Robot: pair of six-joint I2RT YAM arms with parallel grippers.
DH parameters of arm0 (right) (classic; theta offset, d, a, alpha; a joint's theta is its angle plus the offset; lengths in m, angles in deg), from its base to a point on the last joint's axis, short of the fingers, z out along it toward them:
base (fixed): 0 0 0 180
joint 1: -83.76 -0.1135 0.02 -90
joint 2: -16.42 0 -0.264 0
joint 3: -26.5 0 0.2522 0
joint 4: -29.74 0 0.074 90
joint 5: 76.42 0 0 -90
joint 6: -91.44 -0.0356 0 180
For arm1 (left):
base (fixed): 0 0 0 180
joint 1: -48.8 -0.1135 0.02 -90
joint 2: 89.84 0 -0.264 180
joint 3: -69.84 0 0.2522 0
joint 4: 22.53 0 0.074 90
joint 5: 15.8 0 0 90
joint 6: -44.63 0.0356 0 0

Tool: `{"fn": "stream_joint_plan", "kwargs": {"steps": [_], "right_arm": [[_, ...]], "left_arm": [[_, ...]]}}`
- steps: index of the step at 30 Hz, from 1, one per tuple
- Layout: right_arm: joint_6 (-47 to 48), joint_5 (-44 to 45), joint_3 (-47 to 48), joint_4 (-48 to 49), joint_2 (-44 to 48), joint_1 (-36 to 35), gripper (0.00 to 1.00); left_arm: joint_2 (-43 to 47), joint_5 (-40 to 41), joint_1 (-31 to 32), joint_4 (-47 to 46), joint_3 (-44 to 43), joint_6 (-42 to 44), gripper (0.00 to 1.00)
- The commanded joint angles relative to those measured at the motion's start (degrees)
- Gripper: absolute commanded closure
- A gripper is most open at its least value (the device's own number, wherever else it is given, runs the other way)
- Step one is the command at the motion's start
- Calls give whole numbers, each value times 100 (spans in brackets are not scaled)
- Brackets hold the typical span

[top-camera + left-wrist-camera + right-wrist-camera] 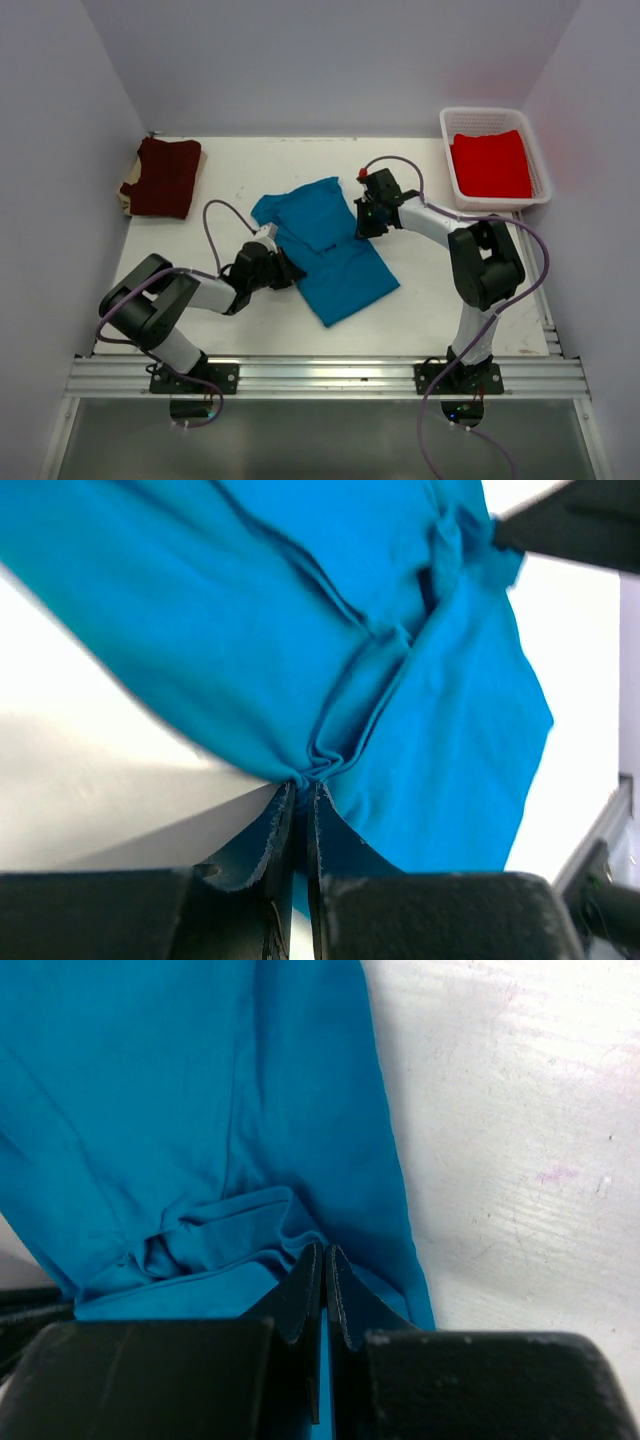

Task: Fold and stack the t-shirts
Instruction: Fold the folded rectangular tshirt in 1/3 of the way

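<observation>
A teal-blue t-shirt (325,250) lies partly folded in the middle of the table. My left gripper (290,268) is at its left edge, shut on a bunched pinch of teal cloth (330,750) that puckers at the fingertips (285,805). My right gripper (362,222) is at the shirt's right edge. Its jaws are pressed together, with a fold of the teal cloth (250,1220) gathered at the tips. A dark maroon t-shirt (162,177) lies folded at the far left. A bright red t-shirt (490,165) lies in the basket.
A white mesh basket (495,113) stands at the back right corner. White walls close off the table (450,290) on three sides, and a metal rail (330,378) runs along the near edge. Cables loop from both arms.
</observation>
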Motion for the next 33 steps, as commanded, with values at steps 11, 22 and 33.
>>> {"fn": "stream_joint_plan", "kwargs": {"steps": [11,22,33], "right_arm": [[-257,-2,-687,-37,456,16,100],[-222,33,-829,-107,808,16,100],[-196,-81,-767,-19,606,16,100]], "left_arm": [[590,133,385,1016,962,-374,100],[2091,658,613,2430,682,-409,47],[2198,729,640,2581,690,-541,44]]}}
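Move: Behind each hand lies the near end of the blue t-shirt, whose folded-in edge both already hold. Its left near corner is about 14 cm back and 6 cm right of the left hand, about 1 cm lower; the far left corner is some 17 cm ahead and 10 cm left. From the right hand, the right near corner is about 13 cm back and 8 cm right, roughly 3 cm lower, and the far right corner some 14 cm ahead and 6 cm left. Dragging the folded-in edge back towards the bases together, the hands each travel about 4.5 cm. The right also drifts 2 cm right, dips some 2.5 cm, partly rises again, then stays with its fingers shut on the cloth. The left pauses, opens wide to let go of its side, and eases another 2 cm back and 1 cm up. ##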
